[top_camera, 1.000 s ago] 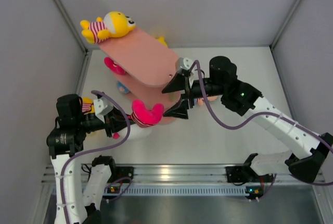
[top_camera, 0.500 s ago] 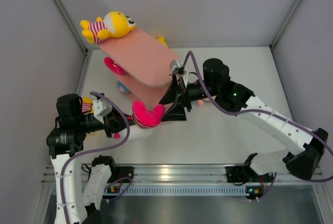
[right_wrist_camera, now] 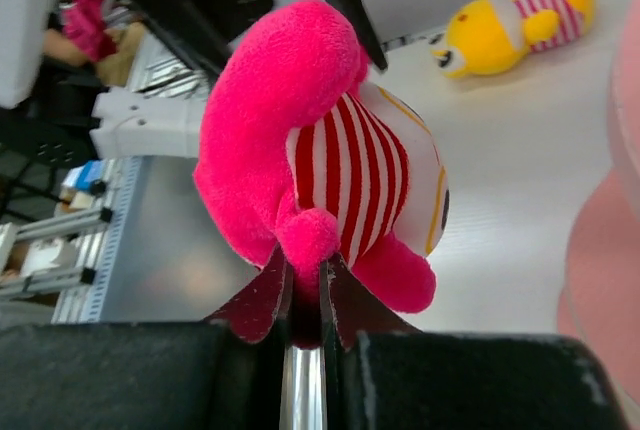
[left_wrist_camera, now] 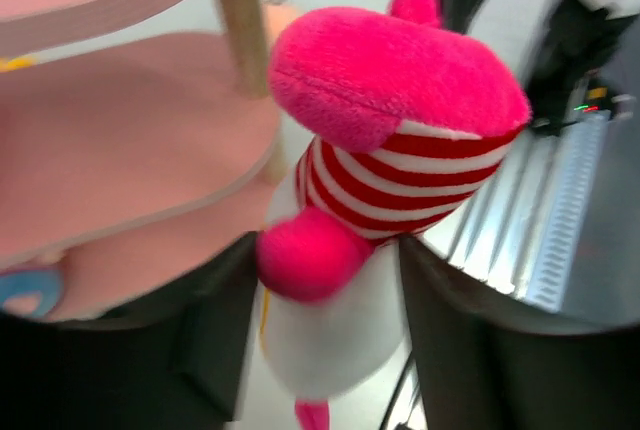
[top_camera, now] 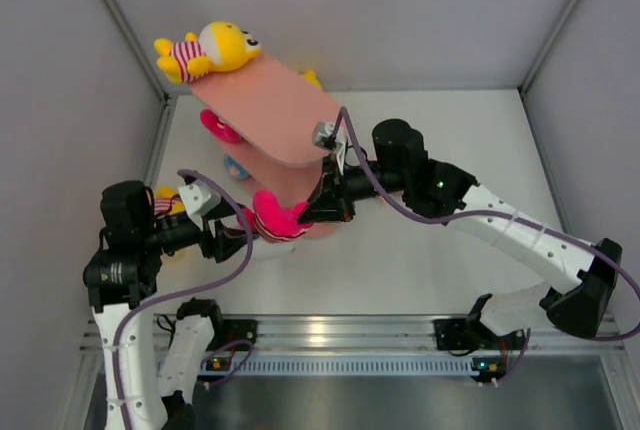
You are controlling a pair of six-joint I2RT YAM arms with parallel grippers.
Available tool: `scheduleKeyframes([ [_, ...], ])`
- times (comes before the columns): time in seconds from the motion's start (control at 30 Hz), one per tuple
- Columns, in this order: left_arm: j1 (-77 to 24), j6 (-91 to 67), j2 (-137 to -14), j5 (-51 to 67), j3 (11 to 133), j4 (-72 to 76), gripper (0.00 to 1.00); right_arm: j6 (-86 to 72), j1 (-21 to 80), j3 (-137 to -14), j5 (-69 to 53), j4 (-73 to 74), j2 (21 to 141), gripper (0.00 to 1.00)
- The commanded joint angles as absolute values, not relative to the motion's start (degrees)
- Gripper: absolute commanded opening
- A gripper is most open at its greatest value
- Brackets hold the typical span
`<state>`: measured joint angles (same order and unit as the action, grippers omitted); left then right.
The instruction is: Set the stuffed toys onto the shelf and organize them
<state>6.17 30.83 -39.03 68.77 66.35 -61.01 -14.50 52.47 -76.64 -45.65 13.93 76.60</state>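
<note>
A pink stuffed toy point(top_camera: 275, 220) with a white face and red-striped shirt hangs between both grippers, just in front of the pink shelf point(top_camera: 275, 110). My left gripper point(top_camera: 240, 233) grips its white head point(left_wrist_camera: 335, 325) from the left, a finger on each side. My right gripper point(top_camera: 318, 208) is shut on one small pink limb point(right_wrist_camera: 307, 235) from the right. The toy fills the right wrist view point(right_wrist_camera: 320, 150). A yellow toy point(top_camera: 210, 50) lies on the top board. Another pink toy point(top_camera: 220, 128) and a blue-shirted one point(top_camera: 236, 167) sit on lower boards.
A yellow toy point(top_camera: 165, 200) lies on the table by the left arm and shows in the right wrist view point(right_wrist_camera: 510, 25). A wooden post point(left_wrist_camera: 245, 20) and lower boards point(left_wrist_camera: 130, 120) stand just behind the held toy. Walls close off the left, back and right.
My right gripper moved left to the pink toy and shut on its limb. The toy and my left arm shifted slightly left.
</note>
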Motion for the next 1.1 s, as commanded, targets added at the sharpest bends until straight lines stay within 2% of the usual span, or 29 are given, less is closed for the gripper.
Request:
scheduleKeyframes([
  [0.0,6.3,25.7,-36.9,47.7,71.5,-60.1,0.71,-8.0,56.3,-83.3,-30.0,20.6,73.1,0.00],
  [0.07,6.2,23.6,-35.3,38.8,72.8,-60.1,0.83,-4.8,60.5,-85.6,-23.5,23.4,73.1,0.00],
  [0.1,6.2,22.8,-34.9,30.1,74.0,-60.2,0.87,-4.1,62.2,-88.2,-16.5,24.2,73.5,0.00],
  [0.17,6.4,21.0,-34.2,18.9,74.9,-60.0,0.89,-0.9,67.0,-91.2,-8.9,25.7,74.4,0.00],
  [0.2,6.7,21.1,-34.2,8.3,75.1,-60.1,0.89,-0.5,68.5,-94.2,-1.7,27.2,75.8,0.00],
  [0.33,7.6,23.3,-34.0,-5.8,73.8,-59.9,0.90,6.5,73.2,-101.7,8.7,29.9,81.5,0.00],
  [0.63,8.1,24.5,-33.6,-8.4,68.0,-57.1,0.91,21.0,81.8,-114.0,34.5,30.7,96.0,0.00],
  [0.9,8.6,24.3,-33.5,-5.6,66.7,-57.2,0.91,29.6,82.7,-107.1,48.8,21.1,99.7,0.00],
  [1.07,8.6,24.4,-33.3,-4.8,66.6,-57.2,0.91,33.0,82.3,-105.5,53.3,19.8,103.8,0.00],
])
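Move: The pink-and-white striped toy, pinched by the right fingers, has its middle about 6 cm left of that hand, 2 back and 4 below. Its place, the shelf's middle tier, lies roughly 14 cm ahead, 10 left and 5 below; the pink toy already shelved is about 24 ahead and 21 left, 3 below. From the loosened left hand the striped toy is some 7 cm right, level fore and aft, 4 below; the yellow toy is about 24 left, 6 ahead, 28 below. The striped toy, still pinched by a pink limb in the shut right fingers, is lifted some 10 cm while drifting left, then lowered back and carried forward in under the top deck; the hand swings clockwise, from pointing left to forward-left, and rolls. The left fingers open wide, leaving the toy as that hand sweeps about 20 cm left, turning counter-clockwise to face forward and tipping down. ##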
